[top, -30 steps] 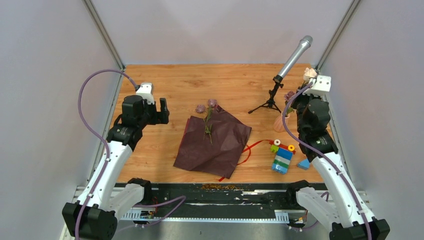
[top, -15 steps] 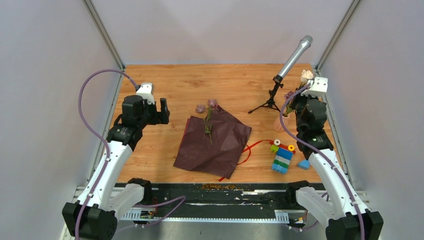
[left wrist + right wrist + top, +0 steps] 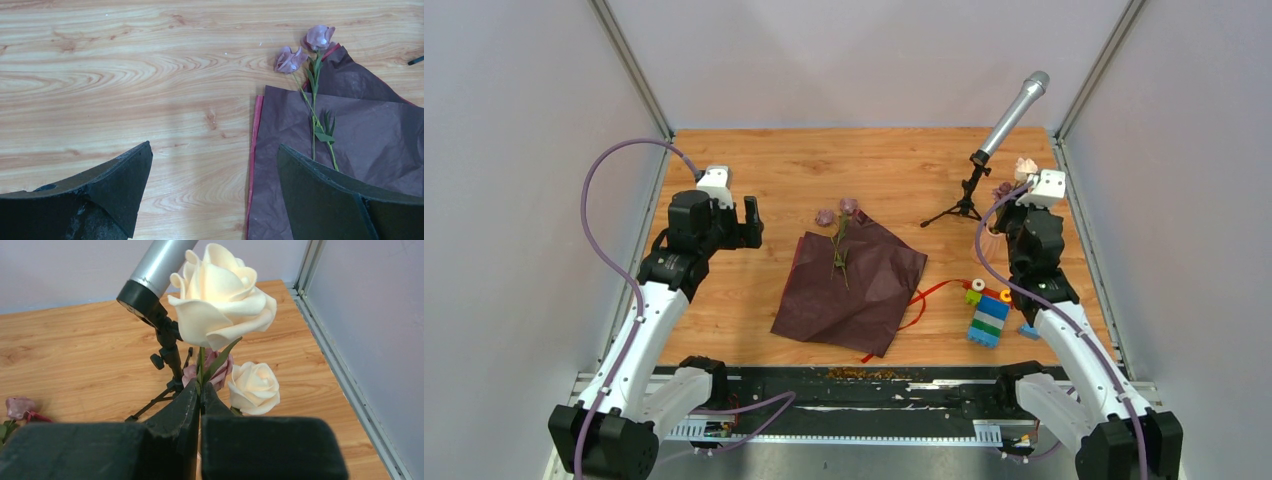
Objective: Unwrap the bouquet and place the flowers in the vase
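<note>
The bouquet's maroon wrapping paper (image 3: 849, 285) lies spread open on the table, with a red ribbon (image 3: 921, 297) at its right edge. Two mauve flowers (image 3: 837, 215) rest on the paper; the left wrist view shows their heads (image 3: 291, 59) and thin green stems. My left gripper (image 3: 749, 222) hovers open left of the paper, its jaws (image 3: 214, 147) empty. My right gripper (image 3: 200, 387) is shut on the stem of a cream rose (image 3: 220, 295), held upright at the back right (image 3: 1025, 165). Another cream rose (image 3: 253, 387) and a pink one (image 3: 216, 366) stand just beyond the fingers. The vase is partly hidden by my right arm.
A microphone on a tripod (image 3: 1009, 115) stands just left of my right gripper. A colourful toy-brick stack (image 3: 989, 315) and a blue wedge (image 3: 1029, 330) sit in front of it. Grey walls close in on both sides; crumbs (image 3: 864, 373) lie at the near edge.
My right gripper has come left and down with the cream rose, and the arm now partly covers the vase. The left arm, paper and mauve flowers have not moved.
</note>
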Controlling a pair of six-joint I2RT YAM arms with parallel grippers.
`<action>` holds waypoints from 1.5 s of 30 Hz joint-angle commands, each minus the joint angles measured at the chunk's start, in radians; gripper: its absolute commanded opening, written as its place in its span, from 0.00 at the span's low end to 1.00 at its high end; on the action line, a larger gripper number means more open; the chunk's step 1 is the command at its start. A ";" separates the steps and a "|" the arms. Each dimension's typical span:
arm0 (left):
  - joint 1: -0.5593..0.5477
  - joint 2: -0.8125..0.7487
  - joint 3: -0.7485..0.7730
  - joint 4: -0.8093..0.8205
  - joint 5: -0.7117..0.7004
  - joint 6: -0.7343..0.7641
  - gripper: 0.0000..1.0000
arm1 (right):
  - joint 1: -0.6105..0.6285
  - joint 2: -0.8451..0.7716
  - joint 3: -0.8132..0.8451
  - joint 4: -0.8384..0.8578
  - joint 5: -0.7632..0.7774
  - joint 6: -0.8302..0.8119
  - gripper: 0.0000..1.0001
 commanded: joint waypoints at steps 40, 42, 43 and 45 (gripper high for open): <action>-0.004 -0.005 -0.015 0.023 0.065 0.002 1.00 | -0.007 -0.100 -0.019 -0.255 0.053 0.114 0.83; -0.004 -0.003 -0.015 0.022 0.072 0.003 0.99 | -0.006 -0.137 -0.004 -0.296 0.043 0.125 0.88; -0.004 -0.002 -0.014 0.021 0.075 0.005 0.99 | -0.007 -0.154 0.003 -0.311 0.037 0.127 0.88; -0.004 0.000 -0.015 0.020 0.079 0.005 0.99 | -0.007 -0.187 0.023 -0.345 0.026 0.132 0.89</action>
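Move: The white rose is in my right hand, gripped just under its bloom. The vase stands practically beneath the hand, about 1 cm ahead and 1 cm left, its middle some 19 cm down. The white rose already in it blooms about 8 cm ahead and 3 cm right of my hand, the purple flower 7 cm ahead and 1 cm left, both some 8 cm lower. The black tripod is 15 cm ahead, 5 cm left. From my left hand the vase lies about 60 cm right and 5 cm ahead. I lower the held white rose with my right hand about 7 cm, straight down towards the vase, tipping my fingers down some 10 degrees. At the bottom I open them almost fully to let go of the stem, then draw back about 3 cm, clear of the flowers, and start to rise. ##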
